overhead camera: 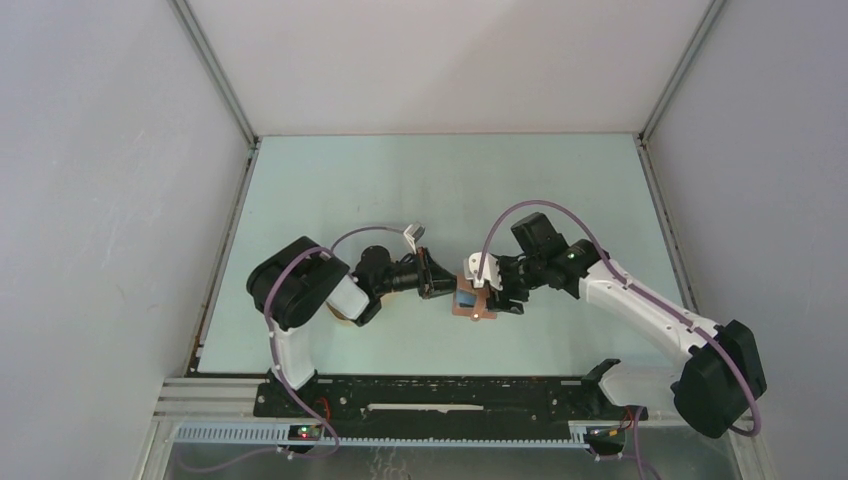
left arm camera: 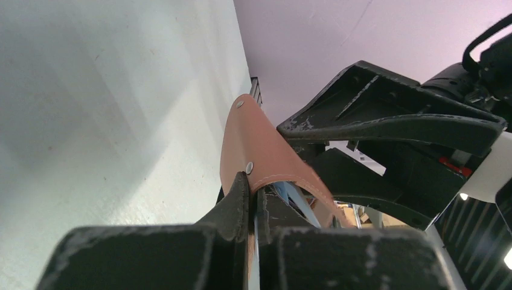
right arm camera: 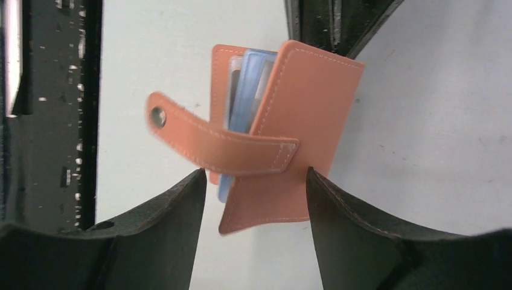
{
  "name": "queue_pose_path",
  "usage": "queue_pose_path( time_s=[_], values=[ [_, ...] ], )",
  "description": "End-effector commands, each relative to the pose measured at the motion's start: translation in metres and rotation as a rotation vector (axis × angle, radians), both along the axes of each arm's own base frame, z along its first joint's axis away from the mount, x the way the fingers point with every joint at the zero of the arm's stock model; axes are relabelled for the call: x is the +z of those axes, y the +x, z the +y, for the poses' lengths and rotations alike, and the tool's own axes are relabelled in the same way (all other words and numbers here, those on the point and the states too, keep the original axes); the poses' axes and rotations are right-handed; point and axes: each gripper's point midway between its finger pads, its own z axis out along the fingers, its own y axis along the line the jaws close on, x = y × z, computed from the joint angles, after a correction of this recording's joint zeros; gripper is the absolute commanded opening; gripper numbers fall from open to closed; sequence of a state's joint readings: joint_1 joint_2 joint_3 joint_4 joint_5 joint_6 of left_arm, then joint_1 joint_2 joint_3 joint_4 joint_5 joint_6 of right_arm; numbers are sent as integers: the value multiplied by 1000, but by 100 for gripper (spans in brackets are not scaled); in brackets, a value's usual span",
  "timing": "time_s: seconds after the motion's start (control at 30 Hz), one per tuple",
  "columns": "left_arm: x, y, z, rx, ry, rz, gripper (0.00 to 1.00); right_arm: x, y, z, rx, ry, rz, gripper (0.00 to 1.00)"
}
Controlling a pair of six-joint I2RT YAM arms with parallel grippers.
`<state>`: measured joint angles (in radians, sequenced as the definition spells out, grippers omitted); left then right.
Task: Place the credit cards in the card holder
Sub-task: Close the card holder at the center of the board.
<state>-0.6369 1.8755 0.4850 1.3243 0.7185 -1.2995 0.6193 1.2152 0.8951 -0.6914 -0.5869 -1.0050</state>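
Note:
The card holder point(overhead camera: 470, 303) is a reddish-brown leather wallet held off the table between the two arms. My left gripper point(overhead camera: 445, 283) is shut on one of its edges, and the leather flap point(left arm camera: 259, 145) curves up from between the pinching fingertips point(left arm camera: 241, 199). In the right wrist view the card holder point(right arm camera: 308, 115) hangs half open, its snap strap point(right arm camera: 211, 142) loose across the front. Bluish edges point(right arm camera: 246, 109) show inside it; I cannot tell credit cards from slots. My right gripper point(right arm camera: 256, 181) stands open just to the right of the holder, touching nothing. No loose credit cards are in view.
A pale tan tray point(overhead camera: 343, 318) lies mostly hidden under the left arm. The right gripper's black fingers point(left arm camera: 392, 127) sit close in front of the left wrist camera. White walls enclose the table on three sides, and a black rail point(overhead camera: 450, 395) runs along the near edge.

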Motion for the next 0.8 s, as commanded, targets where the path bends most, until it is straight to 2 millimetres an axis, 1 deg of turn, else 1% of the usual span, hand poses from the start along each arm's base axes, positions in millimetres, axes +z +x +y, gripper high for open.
queue_pose_path(
  time_s=[0.0, 0.03, 0.1, 0.17, 0.23, 0.33, 0.5, 0.6, 0.77],
  values=[
    [25, 10, -7, 5, -88, 0, 0, -1, 20, 6, -6, -12, -115, 71],
    [25, 12, -7, 14, -92, 16, 0, -2, 21, 7, -7, -12, -123, 71],
    [26, 16, -7, 27, -100, 52, 0, -2, 24, 8, -21, -9, -151, 75],
    [27, 19, -7, 41, -112, 88, 0, 1, 27, 9, -33, 2, -193, 86],
    [32, 23, -7, 57, -128, 108, 0, 0, 26, 10, -33, 13, -204, 90],
    [36, 29, -4, 89, -143, 120, 0, -1, 20, 10, -30, 17, -176, 90],
    [35, 40, 3, 145, -152, 159, 0, 1, 13, 13, -32, 24, -160, 91],
    [32, 44, 4, 165, -160, 199, 0, 0, 13, 16, -33, 9, -178, 91],
    [37, 50, 5, 185, -188, 229, 0, -4, 13, 21, -36, -25, -204, 91]
  ],
)
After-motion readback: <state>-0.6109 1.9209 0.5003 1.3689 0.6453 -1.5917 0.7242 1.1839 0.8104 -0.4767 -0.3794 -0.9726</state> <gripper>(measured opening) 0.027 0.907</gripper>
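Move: The half-folded card holder is still pinched in the left fingers, its middle about 4 cm to that hand's right and 1 cm back. From the right hand, the holder lies some 4 cm left, about level fore and aft and 2 cm lower. Its loose strap end is roughly 3 cm left and 3 cm back of the right hand. The left fingertips are about 8 cm to the right hand's left and 1 cm forward. The right hand's forward finger stays against the outside of the leather cover while the hand spreads its fingers almost fully around holder and strap. It shifts about 2 cm forward, then 1 cm left, the fingertips swinging some 10 degrees forward. The left hand keeps its pinch, carrying the holder 2.5 cm forward and rolling its forward side down 15 degrees. ##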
